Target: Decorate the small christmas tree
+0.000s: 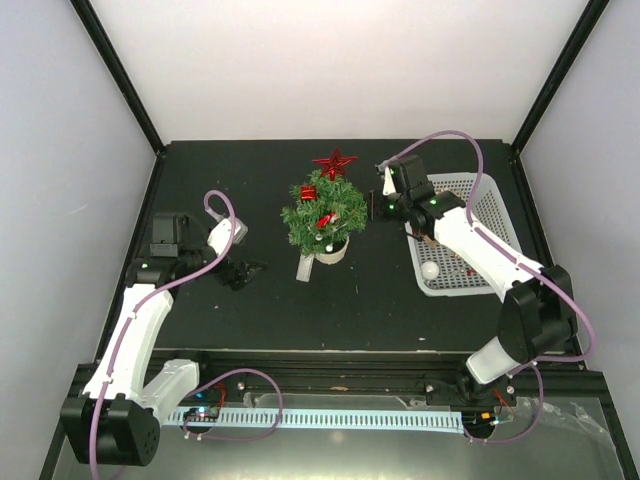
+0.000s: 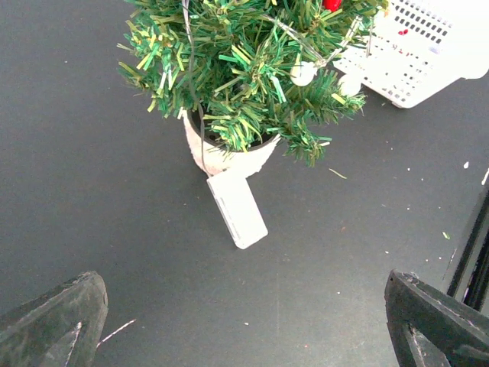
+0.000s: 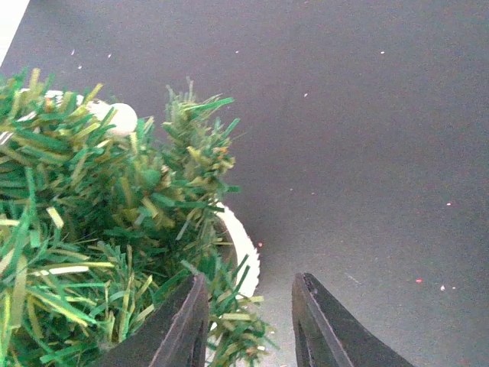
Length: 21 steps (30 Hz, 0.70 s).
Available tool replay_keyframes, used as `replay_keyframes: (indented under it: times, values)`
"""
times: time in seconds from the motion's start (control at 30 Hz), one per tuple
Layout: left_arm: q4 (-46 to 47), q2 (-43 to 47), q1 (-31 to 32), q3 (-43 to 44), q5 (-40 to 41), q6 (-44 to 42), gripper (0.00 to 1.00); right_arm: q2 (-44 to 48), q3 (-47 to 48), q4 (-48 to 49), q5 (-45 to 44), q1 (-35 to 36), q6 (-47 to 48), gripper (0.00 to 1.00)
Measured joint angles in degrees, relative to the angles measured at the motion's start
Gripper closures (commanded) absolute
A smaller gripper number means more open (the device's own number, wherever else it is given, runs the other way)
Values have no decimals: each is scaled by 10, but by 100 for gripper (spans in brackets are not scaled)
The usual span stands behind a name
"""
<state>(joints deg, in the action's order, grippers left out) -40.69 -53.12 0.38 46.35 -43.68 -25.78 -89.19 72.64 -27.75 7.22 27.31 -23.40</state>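
Note:
The small christmas tree (image 1: 323,212) stands mid-table in its white pot (image 1: 333,250), with a pale tag (image 1: 305,267) lying in front. A red star (image 1: 334,162) sits by its far side, and red ornaments (image 1: 308,192) hang in the branches. My right gripper (image 1: 378,195) hovers at the tree's right edge. In the right wrist view it (image 3: 248,321) is open, with only branch tips of the tree (image 3: 92,229) between its fingers and a white ball (image 3: 118,116) in the foliage. My left gripper (image 1: 248,270) rests low, left of the pot, and is wide open (image 2: 244,321) facing the tree (image 2: 244,69) and the tag (image 2: 237,208).
A white mesh basket (image 1: 470,240) stands right of the tree under the right arm, with a white ball (image 1: 430,270) and small red bits inside. Its corner shows in the left wrist view as the basket (image 2: 420,46). Black frame posts border the table.

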Motion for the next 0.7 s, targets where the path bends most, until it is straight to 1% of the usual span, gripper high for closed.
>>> replay_keyframes:
  times: [0.23,0.37,0.53,0.7]
  values:
    - [0,-2,0,0,-10,0,1,20,-16,-1,23,30,8,67]
    - [0,-2,0,0,-13,0,1,30,-44,0,36,54,9,68]
    - [1,-2,0,-1,-15,0,1,40,-81,-3,38,58,8,67]
    - [2,-2,0,-8,-16,0,1,64,-87,-10,14,58,8,61]
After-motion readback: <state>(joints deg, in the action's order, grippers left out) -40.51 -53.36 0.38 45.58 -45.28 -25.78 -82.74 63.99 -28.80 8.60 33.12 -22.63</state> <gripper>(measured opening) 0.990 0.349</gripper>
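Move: The tree's middle stands about 9 cm to the right hand's left and some 3 cm back, near the hand's height, its outer twigs already at the half-open fingertips. The star is roughly 7 cm left of the hand and 14 cm above, 1 cm back. On the table the white box lies about 15 cm left and 7 cm back, the basket some 22 cm right and 1 cm ahead. From the left hand the tree is about 13 cm ahead and 16 cm right, about level. The tree's right-hand branches stay against the fingertips of the right hand as it sweeps along that side, mostly back by about 6 cm. It drifts some 3 cm left towards the trunk, then slightly right again, sinking 3 cm late on before beginning to rise. The wrist turns a little counter-clockwise, under 10 degrees, with the fingers kept at the same part opening. ##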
